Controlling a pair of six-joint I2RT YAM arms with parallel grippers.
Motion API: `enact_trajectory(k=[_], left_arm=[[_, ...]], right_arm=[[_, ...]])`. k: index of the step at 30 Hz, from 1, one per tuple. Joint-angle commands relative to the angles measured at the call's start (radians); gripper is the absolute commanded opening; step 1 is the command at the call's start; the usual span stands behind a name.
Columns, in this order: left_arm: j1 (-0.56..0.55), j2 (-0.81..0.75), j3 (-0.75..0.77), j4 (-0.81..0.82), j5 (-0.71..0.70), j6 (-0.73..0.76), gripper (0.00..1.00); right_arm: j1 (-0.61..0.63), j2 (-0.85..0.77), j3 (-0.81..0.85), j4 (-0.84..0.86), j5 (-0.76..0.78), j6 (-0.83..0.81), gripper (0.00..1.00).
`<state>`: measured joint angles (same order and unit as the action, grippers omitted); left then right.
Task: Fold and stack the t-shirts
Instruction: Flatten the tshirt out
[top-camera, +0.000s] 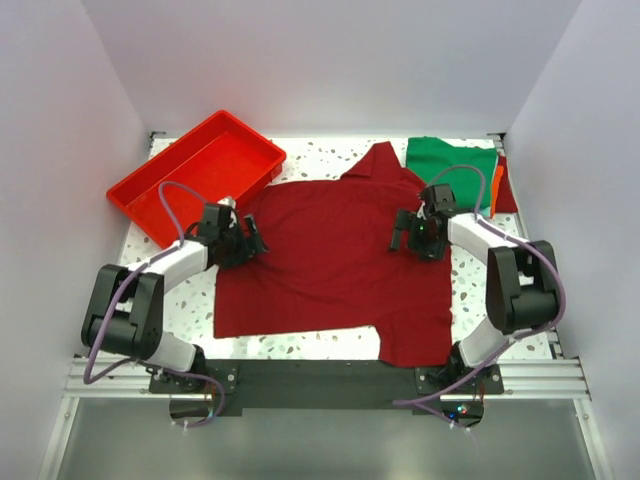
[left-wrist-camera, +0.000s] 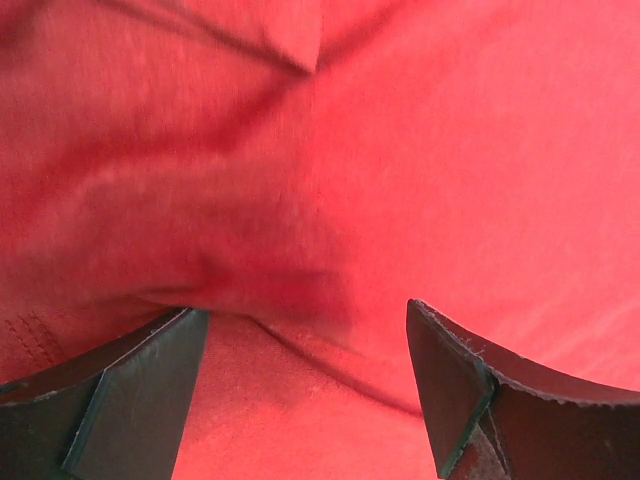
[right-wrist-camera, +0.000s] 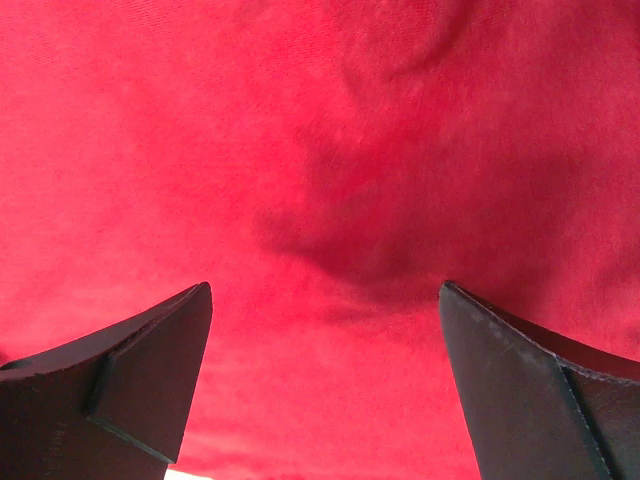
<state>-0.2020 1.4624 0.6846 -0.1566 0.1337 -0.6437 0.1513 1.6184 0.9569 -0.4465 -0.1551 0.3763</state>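
A dark red t-shirt (top-camera: 330, 265) lies spread flat across the middle of the table. My left gripper (top-camera: 250, 240) is at its left edge, jaws open, with a low fold of the red cloth (left-wrist-camera: 300, 300) between the fingers. Over the shirt's right side my right gripper (top-camera: 412, 232) hovers open above flat red cloth (right-wrist-camera: 330, 240). A folded green t-shirt (top-camera: 452, 160) lies at the back right. Beside it show narrow edges of an orange t-shirt (top-camera: 495, 185) and a red t-shirt (top-camera: 507, 195).
A bright red plastic tray (top-camera: 197, 175) sits at the back left, close behind the left arm. White walls enclose the speckled tabletop (top-camera: 330, 155) on three sides. The arms' bases stand on the dark rail (top-camera: 320, 380) at the near edge.
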Motion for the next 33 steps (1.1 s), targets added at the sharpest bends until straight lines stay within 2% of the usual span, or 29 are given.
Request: enact_trajectory(k=[1,8,14,21,27,33], left_arm=[[0.022,0.074,0.041,-0.015,-0.023,0.044,0.86],[0.065,0.164,0.136,-0.046,-0.039,0.085,0.86],[0.073,0.228,0.229,-0.026,-0.036,0.139,0.86],[0.073,0.279,0.340,-0.077,-0.082,0.219,0.86],[0.072,0.222,0.365,-0.093,-0.065,0.226,0.86],[0.015,0.041,0.316,-0.083,-0.117,0.282,0.86]], right_arm=[[0.001,0.055,0.048,0.038,0.015,-0.014,0.98],[-0.001,0.143,0.108,0.040,0.045,-0.014,0.98],[0.001,0.221,0.229,0.015,0.051,-0.016,0.98],[-0.001,0.268,0.347,-0.014,0.049,-0.016,0.98],[0.001,0.183,0.364,-0.031,0.005,-0.004,0.98],[-0.001,0.058,0.350,-0.076,0.014,0.004,0.98]])
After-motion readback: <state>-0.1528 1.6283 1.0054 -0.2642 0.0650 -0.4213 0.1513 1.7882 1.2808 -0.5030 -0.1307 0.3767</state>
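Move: The red t-shirt lies spread beneath both open grippers. Its middle is about 4 cm back and 21 cm to the right of the left gripper; the red bin's middle is some 15 cm ahead and 13 cm left of that gripper. From the right gripper the shirt's middle lies roughly 5 cm back and 19 cm left, its far sleeve 19 cm ahead and 9 cm left, and the green stack 16 cm ahead and 9 cm right. Keep the left fingertips on the red t-shirt and settle the right ones a further centimetre down onto it, then drag the cloth forward about 8 cm with both grippers wide open, drawing the left slightly leftward towards the bin and rolling it some 10 degrees, left side up. Finish by raising both about 4 cm off the cloth. ##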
